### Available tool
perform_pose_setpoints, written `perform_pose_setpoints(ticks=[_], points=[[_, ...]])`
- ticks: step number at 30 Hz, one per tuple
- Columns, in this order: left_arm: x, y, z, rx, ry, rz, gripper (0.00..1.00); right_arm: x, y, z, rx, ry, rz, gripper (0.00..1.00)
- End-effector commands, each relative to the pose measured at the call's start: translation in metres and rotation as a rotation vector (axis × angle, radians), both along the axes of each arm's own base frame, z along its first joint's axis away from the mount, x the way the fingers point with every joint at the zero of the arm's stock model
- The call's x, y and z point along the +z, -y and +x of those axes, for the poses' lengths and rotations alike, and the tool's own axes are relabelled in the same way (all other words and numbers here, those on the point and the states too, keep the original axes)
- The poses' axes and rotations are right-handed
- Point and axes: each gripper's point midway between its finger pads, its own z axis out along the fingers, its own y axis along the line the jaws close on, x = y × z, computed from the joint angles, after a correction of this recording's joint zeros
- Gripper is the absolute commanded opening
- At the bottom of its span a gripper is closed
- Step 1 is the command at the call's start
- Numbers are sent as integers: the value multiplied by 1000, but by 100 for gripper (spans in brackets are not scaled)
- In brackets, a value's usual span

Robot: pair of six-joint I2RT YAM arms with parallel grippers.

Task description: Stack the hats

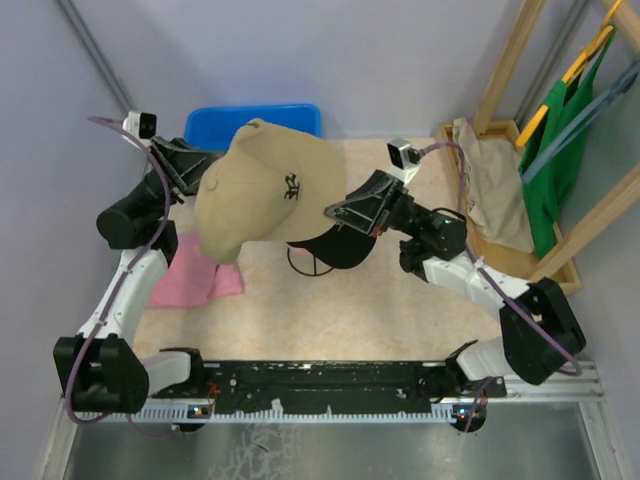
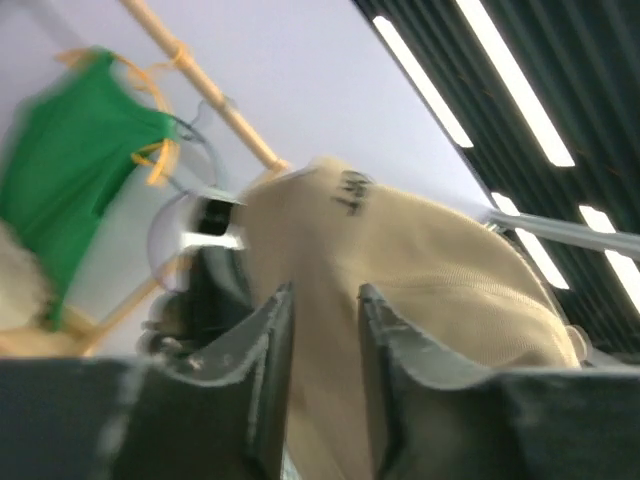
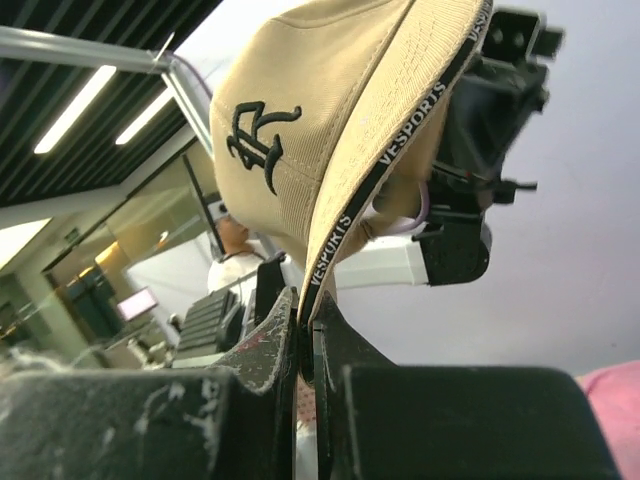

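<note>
A tan hat (image 1: 260,190) with a black front logo hangs in the air between my two arms, above the middle of the table. My right gripper (image 1: 332,212) (image 3: 305,300) is shut on the edge of its brim, where a black band with white lettering runs. My left gripper (image 2: 325,295) sits at the hat's far left side, mostly in plain view beside the crown in the top view. Its jaws stand apart, and tan fabric (image 2: 430,260) fills the gap and the space behind. A black hat (image 1: 335,252) sits on a wire stand under the tan hat (image 3: 300,90).
A flat pink cloth (image 1: 195,275) lies at the table's left side. A blue bin (image 1: 225,122) stands at the back. A beige garment (image 1: 490,185) lies in the wooden rack (image 1: 520,60) at the right, with a green garment (image 1: 555,150) hanging there.
</note>
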Motion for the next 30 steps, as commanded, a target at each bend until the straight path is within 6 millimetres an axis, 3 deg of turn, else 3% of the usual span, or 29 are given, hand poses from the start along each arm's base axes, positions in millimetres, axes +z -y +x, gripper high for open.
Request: perform_pose_setpoints(ticks=[1, 5, 8, 10, 16, 21, 30], points=[[-53, -26, 61, 283, -27, 158, 45, 43, 43, -13, -149, 58, 154, 0], [-119, -69, 114, 685, -224, 276, 71, 42, 48, 7, -308, -6, 77, 0], [-147, -88, 124, 853, -251, 381, 73, 41, 54, 24, -380, -70, 31, 0], [-168, -90, 130, 877, -266, 467, 76, 35, 54, 39, -411, -152, -11, 0], [-246, -80, 145, 763, -363, 584, 77, -5, 41, 88, -497, -412, -221, 0], [-301, -69, 155, 657, -409, 656, 77, -31, 38, 113, -541, -486, -302, 0], [-344, -39, 176, 517, -401, 626, 78, -33, 58, 120, -581, -505, -276, 0]])
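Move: The black hat on the wire stand, where the tan hat is to go, lies about 17 cm ahead of the right hand, 2 cm to its left and roughly 30 cm below; the tan hat hangs by its brim from that hand, its crown some 11 cm left, 2 cm ahead and 7 cm higher. From the left hand the black hat is around 12 cm ahead, 10 cm right and 37 cm down, the pink cloth 11 cm ahead and 18 cm left on the table, the blue bin about 36 cm ahead and 8 cm left. Keeping its pinch on the tan hat's brim, the right hand first draws about 5 cm to the right and slightly up, then swings some 13 cm forward and 11 cm down towards the black hat, tipping its upward-slanting fingers forward and turning clockwise by about 30 degrees. The left hand, already partly open, opens wide and comes free of the tan hat's crown, sweeping forward and left at first and then plunging, about 35 cm down in all, to beside the black hat's left side, its fingers tipping down as they turn counter-clockwise. ##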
